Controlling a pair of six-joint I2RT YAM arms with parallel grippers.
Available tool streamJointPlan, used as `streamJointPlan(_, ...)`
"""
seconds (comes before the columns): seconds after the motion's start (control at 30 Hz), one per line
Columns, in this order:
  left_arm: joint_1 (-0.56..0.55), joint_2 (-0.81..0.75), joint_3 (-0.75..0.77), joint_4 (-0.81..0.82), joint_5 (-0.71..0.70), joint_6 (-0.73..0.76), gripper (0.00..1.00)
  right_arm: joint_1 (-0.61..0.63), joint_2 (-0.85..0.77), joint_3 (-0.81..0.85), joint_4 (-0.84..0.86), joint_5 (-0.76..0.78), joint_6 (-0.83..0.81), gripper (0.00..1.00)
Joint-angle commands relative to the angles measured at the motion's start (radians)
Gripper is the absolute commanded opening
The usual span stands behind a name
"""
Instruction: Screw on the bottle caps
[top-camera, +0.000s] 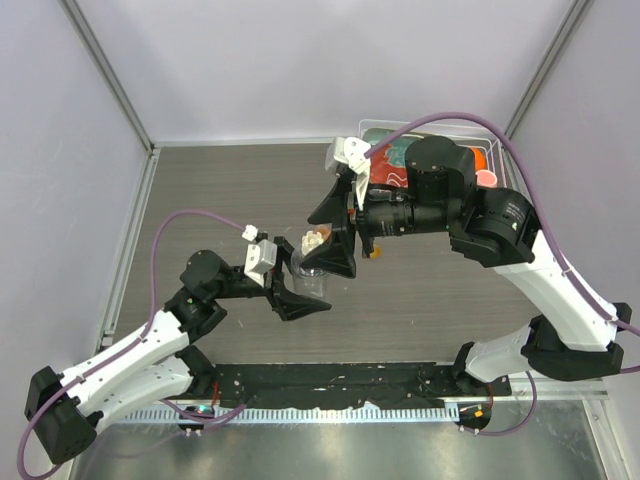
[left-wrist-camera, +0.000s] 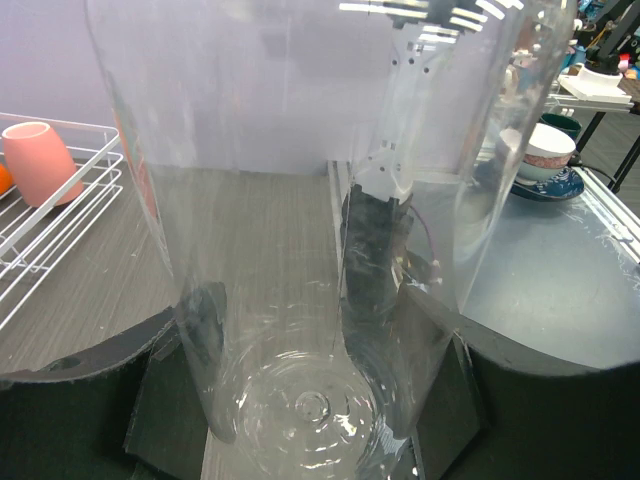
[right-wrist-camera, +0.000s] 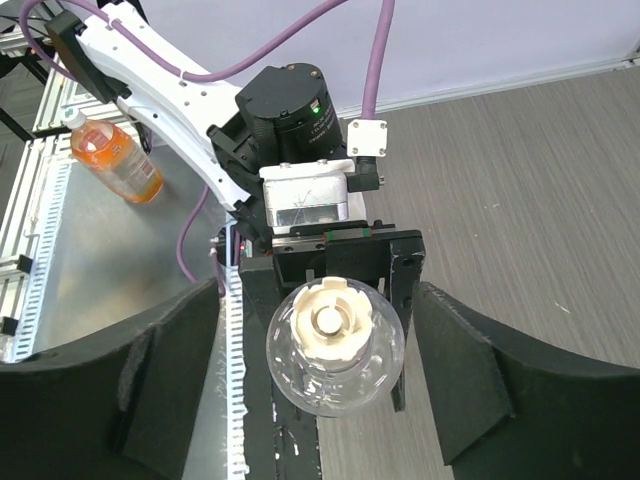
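Observation:
My left gripper (top-camera: 298, 297) is shut on the clear bottle (top-camera: 311, 276) and holds it upright above the table. In the left wrist view the bottle (left-wrist-camera: 300, 250) fills the frame between the fingers (left-wrist-camera: 195, 320). The cream-white cap (top-camera: 314, 241) sits on the bottle's neck; from the right wrist it shows from above (right-wrist-camera: 332, 318). My right gripper (top-camera: 323, 238) is open, its wide-apart fingers (right-wrist-camera: 165, 385) either side of the cap without touching it. A small orange bit (top-camera: 377, 252) shows under the right arm; I cannot tell what it is. The orange bottle is clearly in view.
A white wire basket (top-camera: 482, 142) with colourful items stands at the back right, behind the right arm. The left wrist view shows a pink cup (left-wrist-camera: 38, 160) in a wire rack (left-wrist-camera: 70, 225). An orange drink bottle (right-wrist-camera: 115, 158) lies beyond the table's edge.

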Motion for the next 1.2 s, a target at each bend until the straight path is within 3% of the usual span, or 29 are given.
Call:
streamJointPlan(0.0,0.006,-0.005,0.042,0.051,-0.001,-0.017,0.02,0.006,0.001,-0.019,0.052,-0.033,0.006,0.79)
streamJointPlan(0.33,0.014,-0.011,0.036,0.057,-0.045,-0.029,0.00,0.006,0.007,-0.025,0.056,-0.026,0.020,0.49)
streamJointPlan(0.43,0.016,-0.016,0.033,0.054,-0.063,-0.029,0.00,0.007,0.004,-0.036,0.056,-0.020,0.020,0.35)
streamJointPlan(0.47,0.019,-0.017,0.031,0.053,-0.068,-0.031,0.00,0.004,0.004,-0.045,0.058,-0.014,0.020,0.25)
streamJointPlan(0.57,0.020,-0.022,0.031,0.054,-0.097,-0.035,0.00,0.004,0.000,-0.067,0.059,0.012,0.020,0.08)
streamJointPlan(0.63,0.023,-0.025,0.031,0.056,-0.122,-0.034,0.00,0.006,-0.008,-0.077,0.058,0.028,0.044,0.02)
streamJointPlan(0.93,0.031,-0.010,0.071,0.011,-0.333,0.006,0.00,0.004,-0.020,-0.166,0.047,0.193,0.066,0.01)
streamJointPlan(1.17,0.031,0.000,0.068,0.066,-0.513,0.064,0.00,0.004,-0.061,-0.326,0.152,0.359,0.153,0.01)
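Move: The left gripper already holds the clear bottle upright, low on its body, with the white cap on the mouth about 12 cm straight above that hand. The right gripper's open fingers already flank this cap, which lies some 1 cm to its left, level fore and aft, and 1 cm below. On the table the orange bottle stands roughly 20 cm ahead of the right hand and 31 cm below, and the orange cap 12 cm to the right of that bottle and 1 cm farther out. Sink the right gripper about 1 cm at the white cap and close its fingers until they pinch it from both sides, while the left keeps its hold on the clear bottle. Then swing both hands forward together, about 5 cm and slightly down, the right turning clockwise and the left counter-clockwise some 17 degrees each, to screw the cap on. ##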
